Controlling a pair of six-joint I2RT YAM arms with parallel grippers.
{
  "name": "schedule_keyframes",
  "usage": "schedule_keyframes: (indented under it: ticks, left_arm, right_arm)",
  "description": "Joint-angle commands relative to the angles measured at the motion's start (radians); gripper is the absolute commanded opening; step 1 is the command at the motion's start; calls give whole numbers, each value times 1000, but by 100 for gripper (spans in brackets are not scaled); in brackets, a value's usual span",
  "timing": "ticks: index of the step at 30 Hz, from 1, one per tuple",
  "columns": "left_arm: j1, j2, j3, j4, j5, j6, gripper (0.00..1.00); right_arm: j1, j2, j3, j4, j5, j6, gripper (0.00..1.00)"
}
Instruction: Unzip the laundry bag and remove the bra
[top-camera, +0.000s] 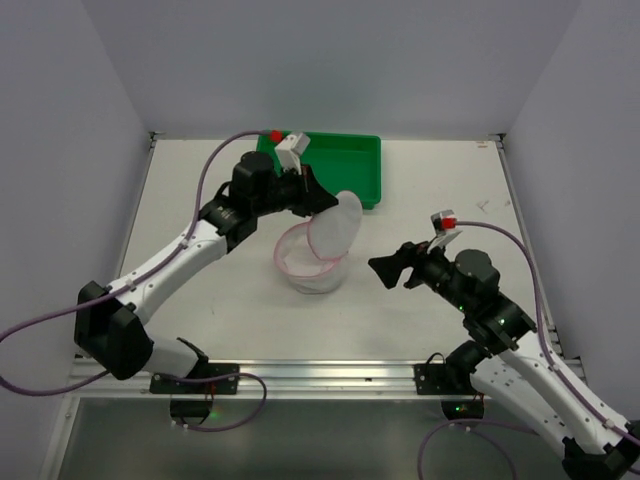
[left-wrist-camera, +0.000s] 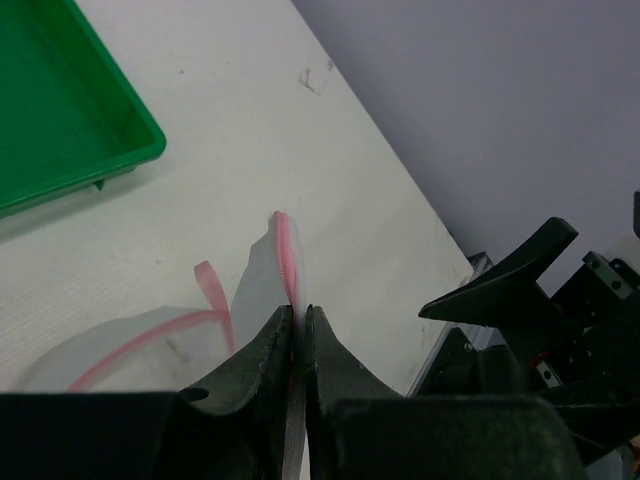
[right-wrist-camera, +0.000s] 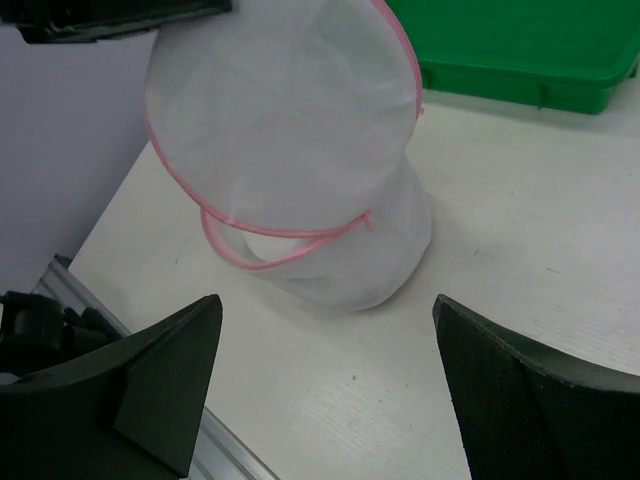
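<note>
The laundry bag (top-camera: 312, 262) stands on the table as a white mesh pouch with pink zipper trim. Its round lid half (top-camera: 336, 222) is lifted upright and the rim gapes open. My left gripper (top-camera: 322, 203) holds that lid from behind. In the left wrist view the left gripper (left-wrist-camera: 299, 312) is shut on the thin mesh edge, with the pink trim (left-wrist-camera: 286, 250) sticking out past the tips. My right gripper (right-wrist-camera: 328, 305) stands open just short of the bag (right-wrist-camera: 300, 150), touching nothing. The bra is hidden; I cannot make it out through the mesh.
A green plastic tray (top-camera: 350, 160) sits behind the bag at the back of the table, also seen as the tray (right-wrist-camera: 520, 50) and the tray (left-wrist-camera: 60, 110). The table's metal front rail (top-camera: 320, 375) runs between the arm bases. Walls close in both sides.
</note>
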Motion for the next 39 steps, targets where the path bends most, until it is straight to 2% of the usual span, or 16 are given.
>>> schedule_keyframes:
  ticks: [1,4,7,10,12,17,19,22,27,29,34,36,39]
  left_arm:
    - [-54,106,59,74,25,-107,13]
    - [-113,187,84,147,18,-150,16]
    - [-177,268,136,157,2,-169,24]
    - [-231,327,174,161,-15,-199,41]
    - [-271,350,190,166,-37,-212,47]
    - [-352,371,231,186,-51,-229,56]
    - [-352,341,208,168,-96,-239,57]
    - [-316,253,171,56,-267,-206,57]
    - [-107,54,-17,-7,-253,-177,61]
    - [-40,-1,-65,-76,-271,-143,73]
    - [24,-119,-115,-228,-455,-23,96]
    - [63,-153,-175,-247,-492,-5,100]
    - [116,-163,-230,-234,-451,12,99]
  right_arm:
    - [1,-80,39,-69,142,15,88]
    - [1,-149,56,-124,185,5,88]
    - [1,-197,71,-170,225,-8,88]
    - [1,-234,83,-205,253,-15,88]
    - [1,-249,93,-218,270,-18,88]
    - [1,-278,107,-221,262,-44,88]
    - [-1,-260,119,-219,250,-50,88]
    - [1,-209,128,-193,196,-46,88]
    - [1,-26,139,-124,81,-69,87]
    - [1,45,163,-84,9,-77,87]
    - [22,289,226,26,-94,-86,87]
    - [41,360,255,61,-111,-89,87]
    - [108,507,327,91,-65,-121,87]
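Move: My left hand has the bag's lid pinched by its edge. The spot it is taken to, the table on the near right side of the bag, is about 7 cm back, 8 cm right and 25 cm below. The bag's body is some 2 cm back and 5 cm left, 21 cm below; the green bin is roughly 32 cm ahead and 4 cm left. From my open right hand the bag is about 8 cm ahead, 15 cm left and 17 cm below. I sweep my left hand some 16 cm to the right, also back and down, swinging the lid away from the bag's mouth, and open the fingers to let go of the lid. I then bring the left hand quickly back left over the bag, about 26 cm, opening wide. My open right hand first draws right and up, then comes back left, down and slightly forward towards the bag. ##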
